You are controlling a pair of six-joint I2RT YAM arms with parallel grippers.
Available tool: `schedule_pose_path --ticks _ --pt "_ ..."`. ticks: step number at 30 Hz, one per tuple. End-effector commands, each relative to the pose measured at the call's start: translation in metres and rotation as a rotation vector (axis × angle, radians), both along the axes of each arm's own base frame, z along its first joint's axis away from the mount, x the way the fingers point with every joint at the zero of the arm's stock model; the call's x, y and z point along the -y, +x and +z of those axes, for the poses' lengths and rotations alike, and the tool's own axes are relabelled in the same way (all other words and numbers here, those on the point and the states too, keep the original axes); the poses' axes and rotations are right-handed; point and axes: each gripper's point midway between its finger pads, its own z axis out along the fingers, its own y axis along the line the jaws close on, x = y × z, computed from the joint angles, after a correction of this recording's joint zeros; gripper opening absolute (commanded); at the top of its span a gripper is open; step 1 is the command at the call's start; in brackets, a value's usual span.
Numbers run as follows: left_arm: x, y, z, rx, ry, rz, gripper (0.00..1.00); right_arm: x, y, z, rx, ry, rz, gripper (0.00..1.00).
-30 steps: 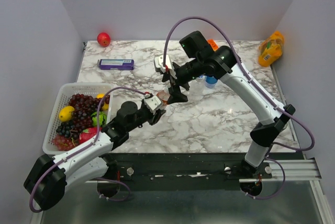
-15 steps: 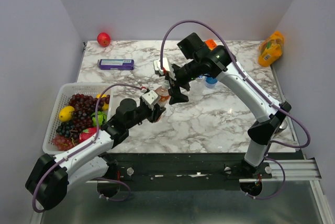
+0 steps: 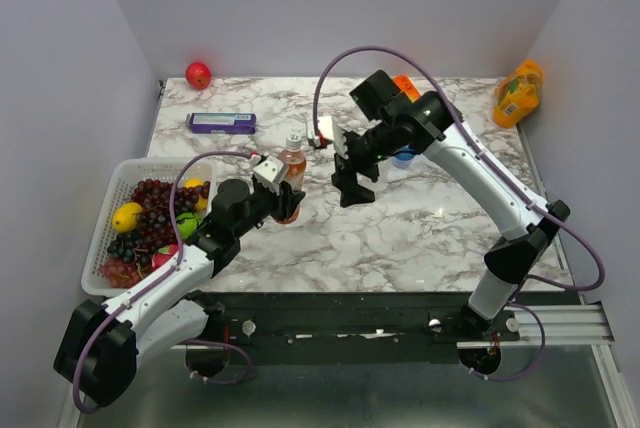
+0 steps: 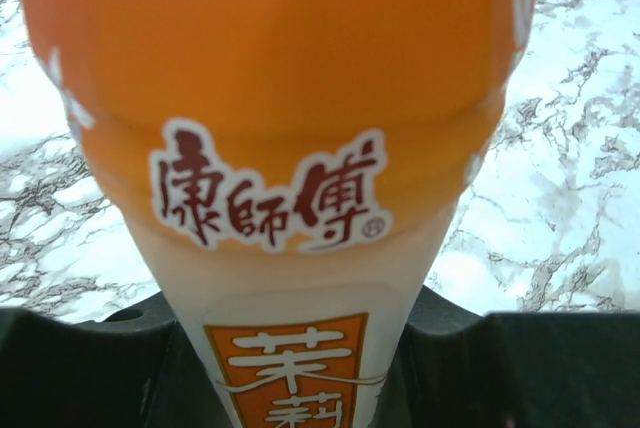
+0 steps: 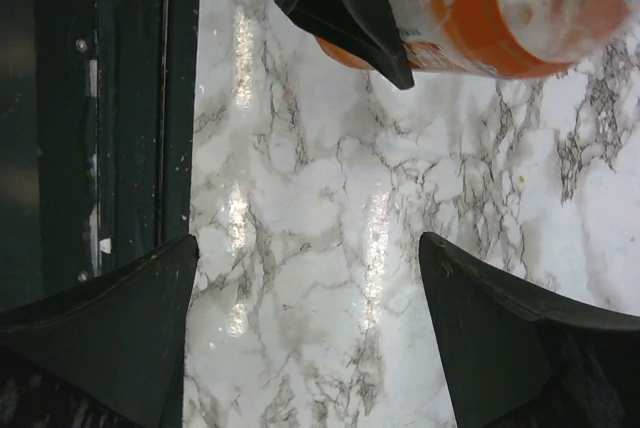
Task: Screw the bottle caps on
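Observation:
A clear bottle of orange liquid [image 3: 291,170] stands upright left of the table's middle, with a whitish cap [image 3: 293,139] on its neck. My left gripper [image 3: 283,202] is shut on the bottle's lower body. In the left wrist view the orange label [image 4: 290,148] fills the frame, with the left gripper [image 4: 300,353] dark on both sides of it. My right gripper [image 3: 352,186] hangs open just right of the bottle, apart from it. The right wrist view shows bare marble between the right gripper's [image 5: 308,248] fingers and the bottle [image 5: 490,8] at the top. A blue thing [image 3: 403,156] peeks from behind the right arm.
A white basket [image 3: 112,180] of grapes and other fruit sits at the left edge. A purple box [image 3: 222,123] and a red apple [image 3: 198,74] lie at the back left. A yellow-orange pouch [image 3: 518,93] stands in the back right corner.
My left gripper has carried the orange bottle a little left and back, and it now shows upright. My right gripper has drawn off to the right, away from the bottle's top.

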Motion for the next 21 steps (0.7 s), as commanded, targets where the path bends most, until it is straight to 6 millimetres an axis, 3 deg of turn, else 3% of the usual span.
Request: schedule_pose_path --ticks 1,6,8,13,18,21 --pt "0.01 -0.009 0.008 0.068 0.05 -0.124 0.0 0.009 0.022 0.08 0.079 0.219 -0.148 0.97" --pt "0.024 -0.028 -0.004 0.145 0.181 -0.341 0.0 -0.005 0.024 0.118 0.251 0.348 0.031 0.83" --pt "0.026 -0.029 -0.003 0.164 0.21 -0.372 0.0 -0.006 0.011 0.114 0.258 0.369 0.132 0.75" --pt "0.028 -0.024 0.002 0.213 0.27 -0.406 0.0 0.0 -0.02 0.08 0.331 0.303 0.405 0.76" --pt "0.028 -0.025 0.005 0.255 0.302 -0.425 0.0 0.002 -0.03 0.061 0.317 0.257 0.483 0.76" --pt "0.028 -0.027 0.005 0.271 0.323 -0.441 0.0 0.0 -0.028 0.06 0.319 0.253 0.481 0.76"
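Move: The white cap on the orange-labelled bottle, held nearly upright in the left fingers, lies about 7 cm ahead, 13 cm left and 4 cm above the right hand. From the left hand the cap is some 5 cm ahead and 12 cm up, in line sideways. A clear bottle stands roughly 16 cm ahead, 8 cm right and 16 cm below the right hand; the blue-labelled bottle is about 19 cm ahead and 13 cm right, equally low. The orange-labelled bottle, still gripped by the left fingers, is carried about 3 cm back and right and turned some 30 degrees, clockwise and with its cap tipping towards the right hand. Meanwhile the right hand rises about 10 cm, first forward, then sinks back 4 cm while drawing back; it swings counter-clockwise, levels its fingers towards the cap and narrows them to three-quarters open, touching nothing. ##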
